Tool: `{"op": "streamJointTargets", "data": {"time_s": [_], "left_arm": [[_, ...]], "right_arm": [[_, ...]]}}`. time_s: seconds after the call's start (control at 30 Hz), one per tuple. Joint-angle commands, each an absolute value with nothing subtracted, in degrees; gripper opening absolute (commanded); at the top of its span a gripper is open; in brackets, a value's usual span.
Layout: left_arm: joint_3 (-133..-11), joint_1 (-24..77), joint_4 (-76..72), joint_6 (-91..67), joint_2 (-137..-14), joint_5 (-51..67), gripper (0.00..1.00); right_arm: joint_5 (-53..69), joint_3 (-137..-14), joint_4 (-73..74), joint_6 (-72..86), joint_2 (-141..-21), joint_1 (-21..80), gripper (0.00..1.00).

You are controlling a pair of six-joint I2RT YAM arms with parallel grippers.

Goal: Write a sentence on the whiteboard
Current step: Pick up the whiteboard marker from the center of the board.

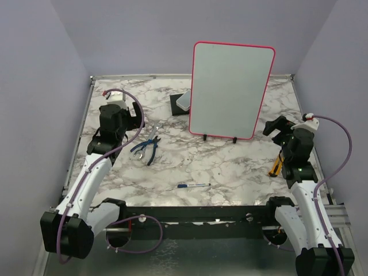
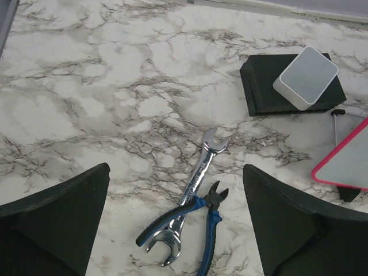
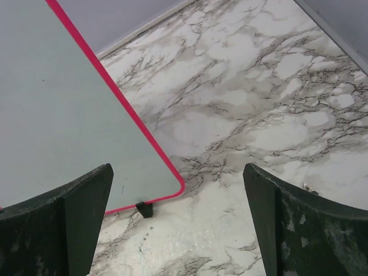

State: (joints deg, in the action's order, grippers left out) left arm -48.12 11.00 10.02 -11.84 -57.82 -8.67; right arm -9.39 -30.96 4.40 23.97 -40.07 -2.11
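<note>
The whiteboard (image 1: 230,92) stands upright at the back middle of the marble table, with a red-pink frame and small black feet. Its pale surface is blank, and no blue sentence shows on it. A blue marker pen (image 1: 194,186) lies on the table near the front middle, apart from both grippers. My left gripper (image 1: 133,115) is open and empty above the table's left side; its wrist view (image 2: 175,172) shows a corner of the board (image 2: 348,164). My right gripper (image 1: 273,127) is open and empty, right of the board's lower right corner (image 3: 63,115); its wrist view (image 3: 178,172) shows bare marble between the fingers.
Blue-handled pliers (image 1: 148,150) lie across a steel wrench (image 2: 198,178) left of the board. A white-topped eraser (image 1: 183,101) rests on a black block (image 2: 261,86) behind the board's left edge. An orange-handled tool (image 1: 276,167) lies by the right arm. Purple walls close in the table.
</note>
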Motion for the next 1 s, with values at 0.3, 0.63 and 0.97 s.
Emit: {"op": "streamJointTargets", "data": {"time_s": [0.3,0.63,0.97], "left_arm": [[-48.5,27.3,11.5,-7.5,-64.2,-5.3,0.99],[-46.4,55.1,16.2,4.9,-77.6,3.1,0.99],[-47.2,63.8,18.0,5.7,-88.9,0.4,0.9]], "right_arm": [[-0.9,-32.8,5.6,24.2,-40.3,-2.3,1.0],[5.1,-31.6,7.6,26.0,-40.0,-2.3,1.0],[7.6,-31.3,6.9,26.4,-40.8,-2.3,1.0]]}}
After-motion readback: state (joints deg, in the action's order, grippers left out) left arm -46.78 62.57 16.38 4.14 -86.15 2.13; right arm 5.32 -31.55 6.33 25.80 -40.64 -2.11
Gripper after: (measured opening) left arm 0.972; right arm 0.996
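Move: The marker lies crosswise, cap end to the left, about 20 cm back from the open left hand, some 26 cm to its right and 21 cm below. The pliers are about 4 cm back and 6 cm right of that hand, at table height, on top of the wrench, which is 1 cm back and 5 cm right. From the right hand, the marker is roughly 16 cm back, 34 cm left and 20 cm below. Rightward first, then back and down in one fast sweep, the left hand goes about 25 cm right, 20 cm back and 19 cm down to the marker, ending almost straight down. It swings clockwise and tips its fingers steeply down, still wide open, one on either side of the marker's body. The right hand eases 4–5 cm left, turning slightly counter-clockwise, open and empty. ##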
